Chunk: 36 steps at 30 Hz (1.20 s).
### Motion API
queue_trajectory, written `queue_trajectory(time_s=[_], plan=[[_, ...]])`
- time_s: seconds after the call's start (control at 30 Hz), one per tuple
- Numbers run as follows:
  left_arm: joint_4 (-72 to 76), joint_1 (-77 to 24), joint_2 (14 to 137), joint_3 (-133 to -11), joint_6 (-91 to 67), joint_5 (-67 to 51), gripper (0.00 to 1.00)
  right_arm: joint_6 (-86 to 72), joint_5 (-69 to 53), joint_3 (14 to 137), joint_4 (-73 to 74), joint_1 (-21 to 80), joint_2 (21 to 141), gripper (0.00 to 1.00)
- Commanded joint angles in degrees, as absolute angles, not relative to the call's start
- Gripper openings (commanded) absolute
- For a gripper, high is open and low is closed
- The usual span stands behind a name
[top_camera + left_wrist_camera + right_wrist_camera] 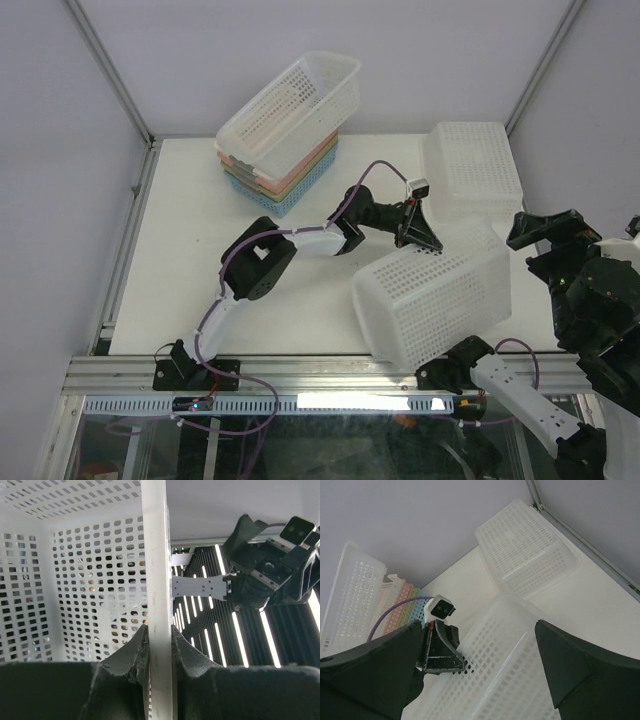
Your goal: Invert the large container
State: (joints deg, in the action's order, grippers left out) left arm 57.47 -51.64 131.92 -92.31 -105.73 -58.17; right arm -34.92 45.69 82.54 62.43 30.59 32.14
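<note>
The large container, a white perforated basket, is tipped up on the near right of the table, its open mouth facing away from the arm bases. My left gripper is shut on its upper rim. In the left wrist view the rim runs straight up between the two dark fingers, with the basket's inside to the left. My right gripper stands wide open high up and well clear of the container, to its right, touching nothing. From there the left gripper shows on the rim.
A stack of coloured baskets with a tilted white one on top stands at the back left. A smaller white basket lies bottom up at the back right. The right arm's body rises at the table's right edge.
</note>
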Motion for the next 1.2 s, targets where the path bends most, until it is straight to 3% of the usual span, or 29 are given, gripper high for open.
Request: queue_trajectory(time_s=[0.0,0.07,0.23,0.4,0.73,1.17], plan=[[59.12,-50.51,137.39,-98.65,-103.09,-60.88,0.02,-37.83,44.89,81.94,63.55,30.63,31.70,0.99],[55.37,-50.16,138.91,-100.18,-100.13,-61.07,0.13,-38.64,44.38,81.53,64.54,30.63,31.31,0.99],[30.87,-49.44,138.58,-104.74,-79.00,-60.25,0.51,-39.93,43.24,80.78,66.61,30.66,30.47,0.99],[8.03,-48.56,137.06,-109.20,-60.03,-54.45,0.97,-40.98,42.44,80.66,68.24,30.60,29.99,0.99],[-17.33,-48.25,134.92,-116.79,-36.40,-34.23,0.99,-42.04,40.53,79.52,69.28,30.59,30.26,0.99],[-26.45,-49.31,129.42,-120.21,-24.43,-12.87,0.99,-43.15,39.34,77.35,71.11,30.59,30.89,0.99]])
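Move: The large container, its far rim pinched in the left fingers and tipped up off the table, has its middle about 8 cm back of the left hand, 2 cm to its right and 12 cm below. Another upturned container stands some 24 cm ahead and 11 cm right of that hand, and the basket stack 23 cm ahead and 28 cm left. From the right hand the held container is about 3 cm back, 11 cm left and 26 cm below. The large container's far rim, still pinched at first, is carried down and forward by the left hand towards the table; then its fingers open wide and let go. The hand goes on down and forward past the far side, about 18 cm down and 13 cm forward in all, its fingers swinging from near level to slanting steeply down. The right hand, open and empty, sinks some 5 cm. ##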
